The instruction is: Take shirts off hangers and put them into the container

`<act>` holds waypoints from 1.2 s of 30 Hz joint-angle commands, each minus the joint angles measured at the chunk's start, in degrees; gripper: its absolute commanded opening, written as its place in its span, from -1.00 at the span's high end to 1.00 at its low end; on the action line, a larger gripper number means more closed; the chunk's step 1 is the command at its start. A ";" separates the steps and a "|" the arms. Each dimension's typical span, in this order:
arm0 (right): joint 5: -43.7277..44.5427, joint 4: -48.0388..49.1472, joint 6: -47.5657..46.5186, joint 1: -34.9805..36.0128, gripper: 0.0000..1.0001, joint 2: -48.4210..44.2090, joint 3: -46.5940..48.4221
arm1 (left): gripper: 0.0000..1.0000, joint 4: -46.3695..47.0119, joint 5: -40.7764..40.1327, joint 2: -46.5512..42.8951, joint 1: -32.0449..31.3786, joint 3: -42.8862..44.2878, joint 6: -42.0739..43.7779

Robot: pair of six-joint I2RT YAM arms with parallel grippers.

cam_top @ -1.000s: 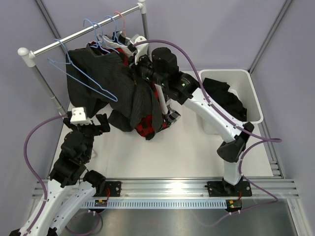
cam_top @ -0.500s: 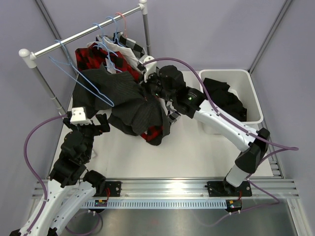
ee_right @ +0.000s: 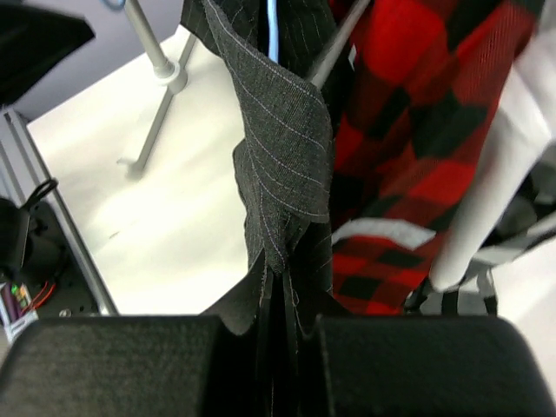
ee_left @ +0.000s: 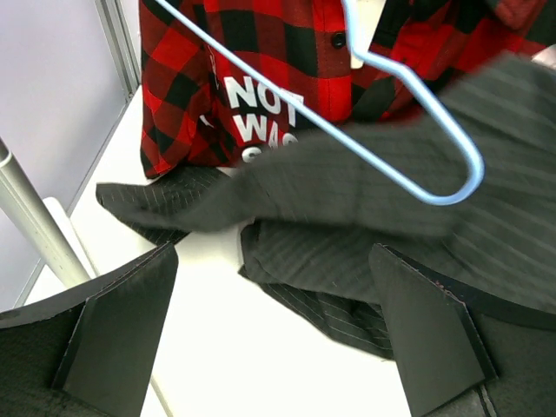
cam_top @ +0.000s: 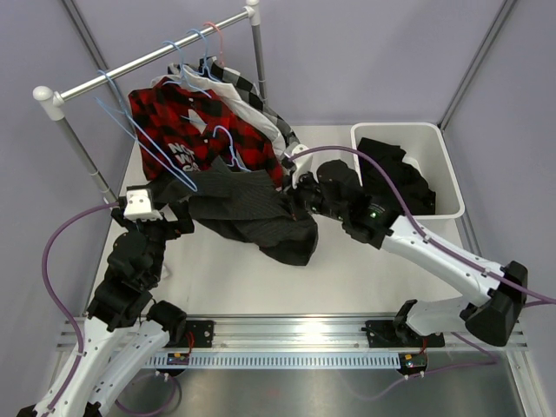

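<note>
My right gripper (cam_top: 294, 204) is shut on a fold of the charcoal pinstriped shirt (cam_top: 252, 213), which stretches low over the table from there toward the left arm. The cloth is pinched between the jaws of that gripper (ee_right: 287, 304). A red-black plaid shirt (cam_top: 200, 139) with white lettering hangs on the rack behind it. A bare light-blue hanger (cam_top: 148, 143) slants down from the rail, its lower end (ee_left: 417, 165) over the pinstriped shirt. My left gripper (ee_left: 274, 347) stands open well above the table, nothing in it. The white container (cam_top: 400, 127) at the right holds a black shirt (cam_top: 400, 178).
The rack's rail (cam_top: 148, 56) crosses the back left, its post (cam_top: 82, 161) near my left arm. White and black-white checked shirts (cam_top: 265, 113) hang behind the plaid one on more hangers (cam_top: 195, 43). Walls close the table at left, back and right.
My right gripper has pulled the pinstriped shirt down and forward to the right, away from the rack, uncovering the plaid shirt. The left arm has stayed still.
</note>
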 commanded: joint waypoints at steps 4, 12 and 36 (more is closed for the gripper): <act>-1.53 -5.48 1.29 0.65 1.00 -10.37 -4.40 | -0.98 3.00 0.53 0.59 0.46 -0.44 -0.42; 1.97 -15.85 -0.03 0.65 1.00 -22.67 -4.41 | -0.98 2.22 8.61 3.13 0.46 3.85 -2.79; -0.48 -2.85 2.08 0.65 1.00 -17.59 -8.27 | -0.94 -4.30 41.06 26.16 -7.26 34.97 -18.00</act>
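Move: The dark pinstriped shirt is already off the rack with its blue hanger still inside and one end pinched in the right hand. That hanger lies about 11 cm ahead of the left hand, 18 cm to its right and some 5 cm higher; from the right hand it is about 11 cm ahead, 15 cm left and 3 cm up. The empty hanger's lower tip hangs some 5 cm ahead of the left hand, 10 cm right and 5 cm up, with the red plaid shirt about 18 cm ahead of that hand and 12 cm right. Keeping its pinch on the dark shirt, the right hand pulls back and to the right, rising about 7 cm on the way, then turns and comes part of the way forward and left again while sinking some 8 cm, its wrist nearly unchanged. The left hand, still at first, sweeps about 16 cm to the right and climbs some 13 cm towards the dark shirt's hanger, fingers wide open all the way, its wrist swinging roughly 45 degrees clockwise and rolling left side down so that the fingers face forward and right. ##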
